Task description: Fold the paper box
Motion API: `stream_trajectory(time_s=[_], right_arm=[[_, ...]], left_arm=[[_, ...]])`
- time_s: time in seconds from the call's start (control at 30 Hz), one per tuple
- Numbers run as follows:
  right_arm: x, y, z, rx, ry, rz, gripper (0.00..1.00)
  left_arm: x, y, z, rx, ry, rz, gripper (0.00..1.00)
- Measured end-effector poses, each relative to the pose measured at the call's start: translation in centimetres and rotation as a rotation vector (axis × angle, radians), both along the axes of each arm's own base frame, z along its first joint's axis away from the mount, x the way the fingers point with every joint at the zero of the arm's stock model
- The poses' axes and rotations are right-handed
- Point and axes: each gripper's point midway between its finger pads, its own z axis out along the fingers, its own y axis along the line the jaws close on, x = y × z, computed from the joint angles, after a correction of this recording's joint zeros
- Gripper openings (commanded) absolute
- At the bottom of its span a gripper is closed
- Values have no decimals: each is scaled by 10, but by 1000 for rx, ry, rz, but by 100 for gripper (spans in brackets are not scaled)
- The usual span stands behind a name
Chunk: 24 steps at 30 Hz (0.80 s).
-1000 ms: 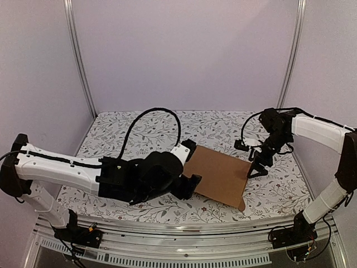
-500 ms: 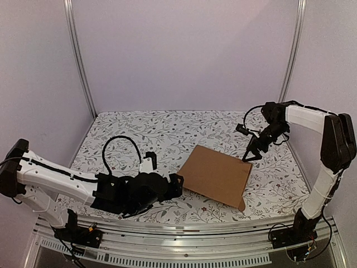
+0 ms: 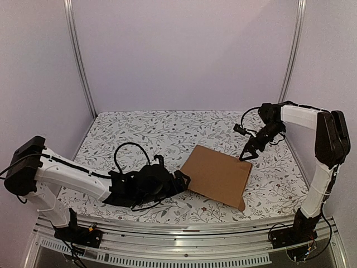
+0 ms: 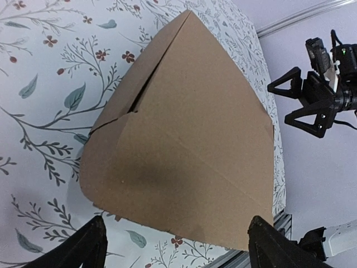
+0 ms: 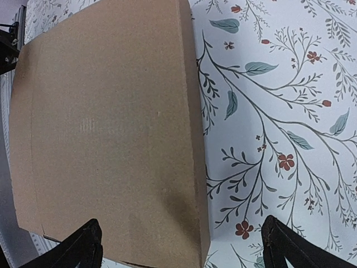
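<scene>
The paper box (image 3: 217, 176) is plain brown cardboard, lying folded and low on the flowered table cover (image 3: 145, 134). My left gripper (image 3: 182, 182) sits low at the box's left edge, open, nothing between its fingers. In the left wrist view the box (image 4: 189, 139) fills the frame, a slanted seam showing on its side, and the left gripper (image 4: 177, 245) spans its near corner without touching. My right gripper (image 3: 246, 156) hangs open just above the box's far right corner. In the right wrist view the box (image 5: 106, 128) lies under the open right gripper (image 5: 184, 248), whose jaws straddle its edge.
The metal frame rail (image 3: 184, 229) runs along the table's near edge, close to the box's near corner. Plain walls and two upright posts (image 3: 80, 61) close off the back and sides. Bare flowered cover lies behind the box.
My left arm drew back and down from the box's left edge, then slid right to it again. The right gripper shifted towards the box's far right corner.
</scene>
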Motion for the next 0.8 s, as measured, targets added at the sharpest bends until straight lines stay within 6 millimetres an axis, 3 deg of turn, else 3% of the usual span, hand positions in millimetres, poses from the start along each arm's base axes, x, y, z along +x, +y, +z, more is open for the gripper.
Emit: stream_trajectory(time_s=[0.2, 0.37, 0.63, 0.73, 0.8], right_arm=[[-3, 1, -4, 17, 38, -9, 98], [-5, -3, -1, 34, 56, -24, 98], [-17, -6, 11, 55, 56, -34, 99], [-18, -6, 14, 63, 53, -35, 99], [-19, -5, 13, 65, 58, -35, 99]], left_arm=[[27, -12, -14, -73, 26, -11, 82], [61, -4, -28, -41, 25, -8, 82], [169, 5, 16, -57, -86, 15, 83], [183, 11, 15, -49, -87, -2, 86], [176, 16, 6, -27, -76, -20, 88]])
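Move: Ahead and to the right of the left hand is the paper box, its middle some 3 cm forward, 12 cm right and 4 cm lower; its near-left corner is right at these fingers. The box's rounded flap, at the far-left corner, is about 15 cm ahead and 4 cm right, and the corner tab about 10 cm back and 21 cm right. From the right hand, the box's middle is roughly 7 cm back, 12 cm left and 4 cm lower. Pushing the box's near-left corner along with open fingers, the left hand dips about 2.5 cm at first, then sweeps forward, some 18 cm in all, climbing back as it goes and holding its slant. Beside the far-right corner, the open right hand eases back about 2 cm and ends slightly higher. ##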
